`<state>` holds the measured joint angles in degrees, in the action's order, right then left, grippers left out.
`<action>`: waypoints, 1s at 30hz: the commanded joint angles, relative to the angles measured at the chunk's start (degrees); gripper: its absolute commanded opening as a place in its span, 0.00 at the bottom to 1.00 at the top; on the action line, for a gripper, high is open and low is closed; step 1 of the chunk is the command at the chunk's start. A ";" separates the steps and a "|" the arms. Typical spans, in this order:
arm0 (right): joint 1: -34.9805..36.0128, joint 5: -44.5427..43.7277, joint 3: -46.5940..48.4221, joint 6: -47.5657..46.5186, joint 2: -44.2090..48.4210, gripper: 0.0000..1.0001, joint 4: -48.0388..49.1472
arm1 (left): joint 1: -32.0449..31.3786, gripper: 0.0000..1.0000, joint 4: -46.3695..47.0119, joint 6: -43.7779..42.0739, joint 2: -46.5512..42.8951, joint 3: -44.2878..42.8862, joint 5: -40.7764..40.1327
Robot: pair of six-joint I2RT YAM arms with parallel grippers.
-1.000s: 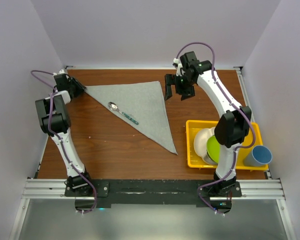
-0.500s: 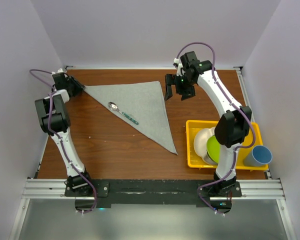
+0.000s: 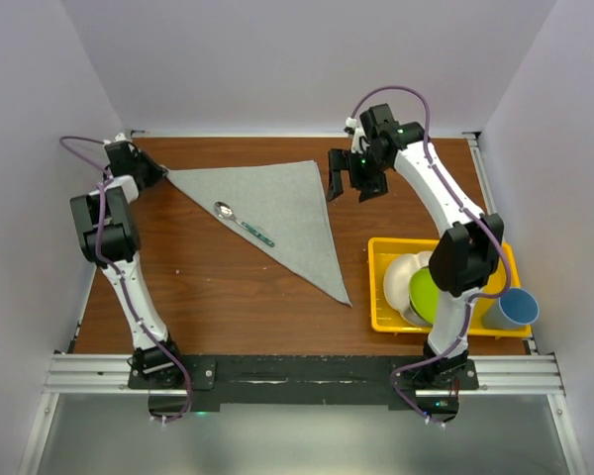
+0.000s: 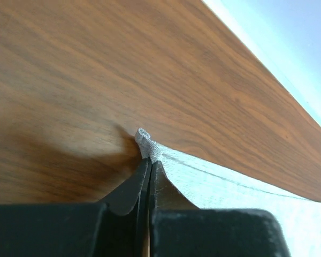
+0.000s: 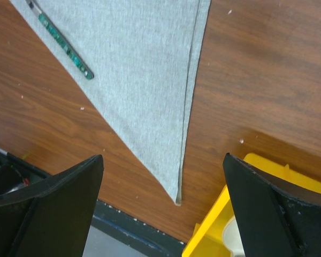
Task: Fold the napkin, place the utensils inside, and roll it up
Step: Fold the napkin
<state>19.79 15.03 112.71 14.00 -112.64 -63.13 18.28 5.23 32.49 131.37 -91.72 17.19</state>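
Observation:
The light grey napkin (image 3: 287,213) lies folded in a triangle on the wooden table. The spoon (image 3: 243,224) rests on its left part, bowl toward the far left. At the triangle's far-left corner my left gripper (image 3: 162,170) is low on the table. In the left wrist view that gripper (image 4: 150,160) is shut on the napkin (image 4: 230,184), and the cloth's tip pokes out past the jaws. My right gripper (image 3: 352,179) hangs open just right of the far-right corner. Below the right gripper (image 5: 161,158) I see the napkin (image 5: 139,69) and the spoon's handle (image 5: 64,49).
A yellow tray (image 3: 374,282) at the near right holds a white bowl (image 3: 401,277) and a green bowl (image 3: 431,295). A blue cup (image 3: 512,309) stands against the tray's right side. The tray (image 5: 214,235) also edges into the right wrist view. White walls enclose the table.
My left gripper has closed onto the napkin's far-left corner. The right gripper shifted very slightly and stays open. Napkin and spoon have not moved.

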 commanded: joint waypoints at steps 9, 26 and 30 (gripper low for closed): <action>-0.28 4.75 -13.47 -1.96 17.89 0.98 3.55 | -13.97 0.00 1.88 0.20 -20.09 7.42 -3.92; -0.37 6.59 -23.76 -0.55 29.85 0.98 5.66 | -27.42 0.00 1.27 0.46 -36.18 30.80 -3.48; -0.37 6.51 -25.07 -0.73 30.55 0.98 5.83 | -29.79 0.00 3.82 1.87 -35.75 32.84 -2.42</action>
<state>19.79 20.53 88.71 13.06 -84.55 -58.65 -9.47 5.26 33.45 97.25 -60.47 13.78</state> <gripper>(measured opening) 0.983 0.015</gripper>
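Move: The left hand already has the napkin's left corner pinched just above the table; the spoon lying on the napkin is about 28 cm to its right and 18 cm back. The napkin's far right corner is some 50 cm to its right and 3 cm farther out, its near right corner about 59 cm right and 41 cm back. From the open right hand, the spoon is roughly 34 cm left, level with it, and 16 cm below. Left hand arcs the pinched corner up, about 25 cm right and back towards the spoon; right hand retreats. ##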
